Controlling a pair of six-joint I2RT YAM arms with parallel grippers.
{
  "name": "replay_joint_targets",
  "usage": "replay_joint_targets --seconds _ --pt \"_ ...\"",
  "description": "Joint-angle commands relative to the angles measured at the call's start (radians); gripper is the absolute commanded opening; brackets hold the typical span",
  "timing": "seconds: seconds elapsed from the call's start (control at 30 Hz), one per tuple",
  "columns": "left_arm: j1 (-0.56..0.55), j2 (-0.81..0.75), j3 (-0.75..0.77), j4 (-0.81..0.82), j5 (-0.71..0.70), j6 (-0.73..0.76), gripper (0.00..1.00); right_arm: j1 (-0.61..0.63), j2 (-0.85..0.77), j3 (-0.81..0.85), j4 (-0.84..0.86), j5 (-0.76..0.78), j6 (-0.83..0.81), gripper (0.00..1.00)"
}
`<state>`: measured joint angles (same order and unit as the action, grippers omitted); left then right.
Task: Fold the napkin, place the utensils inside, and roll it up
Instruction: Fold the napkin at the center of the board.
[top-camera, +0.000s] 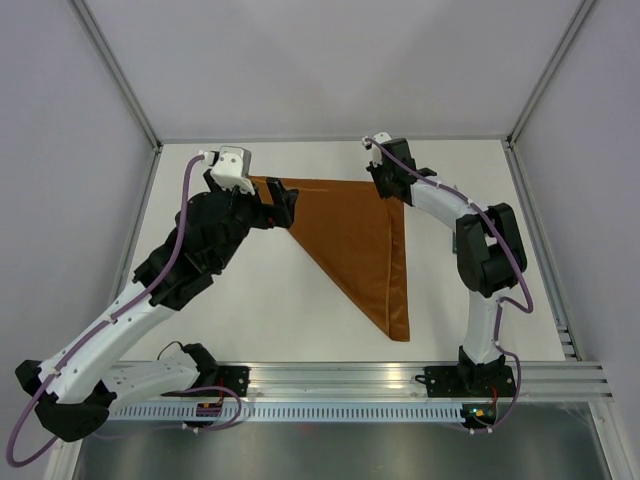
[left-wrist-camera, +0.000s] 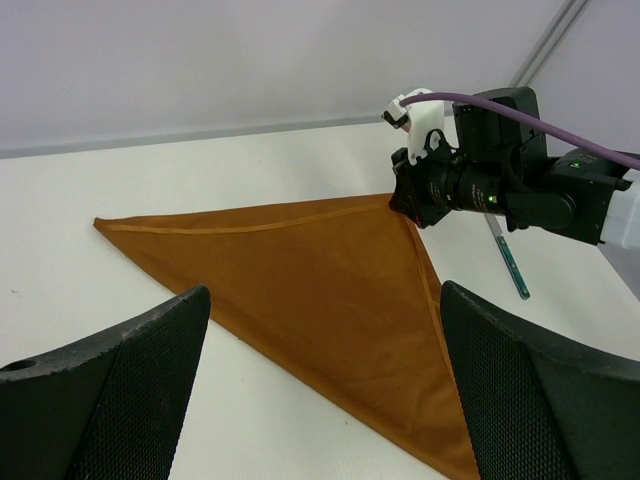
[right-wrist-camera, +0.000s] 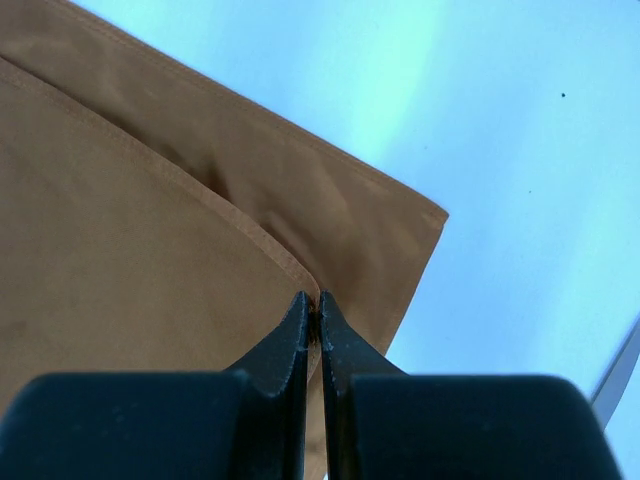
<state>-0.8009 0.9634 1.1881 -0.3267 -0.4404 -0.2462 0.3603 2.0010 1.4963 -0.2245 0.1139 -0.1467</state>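
The rust-orange napkin (top-camera: 360, 235) lies on the white table folded into a triangle, one long edge along the back and its point toward the near side. My right gripper (right-wrist-camera: 312, 298) is shut on the hem of the upper layer at the napkin's (right-wrist-camera: 120, 250) far right corner; the lower layer's corner pokes out just beyond. My left gripper (left-wrist-camera: 325, 288) hangs open above the napkin (left-wrist-camera: 300, 260) near its far left corner, nothing between its fingers. A thin teal utensil (left-wrist-camera: 510, 262) lies on the table to the right of the right gripper (left-wrist-camera: 415, 205). In the top view the right arm hides part of the utensil.
Grey walls and slanted metal frame posts (top-camera: 118, 75) enclose the white table (top-camera: 250, 300). A metal rail (top-camera: 350, 380) carrying the arm bases runs along the near edge. The right arm's elbow (top-camera: 488, 250) stands over the table's right side.
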Motion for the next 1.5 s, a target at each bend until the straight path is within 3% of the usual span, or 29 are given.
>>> replay_joint_targets --seconds 0.0,1.47 --pt "-0.004 0.008 0.015 0.044 0.019 0.035 1.0 -0.018 0.031 0.058 0.022 0.027 0.002 0.0" --pt "-0.004 0.054 0.031 0.044 0.031 0.044 1.0 -0.084 0.176 0.236 -0.009 0.076 -0.016 0.0"
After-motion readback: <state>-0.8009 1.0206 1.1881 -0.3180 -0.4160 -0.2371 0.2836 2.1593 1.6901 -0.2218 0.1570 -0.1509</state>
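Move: The right hand already grips the napkin's folded-over corner and takes it to the napkin's far right corner, which lies about 8 cm ahead, 6 cm to the right and some 4 cm below. The far left corner is about as far ahead but some 32 cm left; the knife's middle is around 17 cm right and 2 cm back. From the idle, open left hand the far right corner is roughly 30 cm ahead, 25 cm right and 32 cm below. Still pinching the napkin's folded-over corner in shut fingertips, the right hand draws it forward and to the right, about 5.5 cm out and 3.5 cm across, towards the far right corner. It dips twice by 1 to 2 cm on the way, recovers nearly all its height by the end, and turns some 5 degrees clockwise. ##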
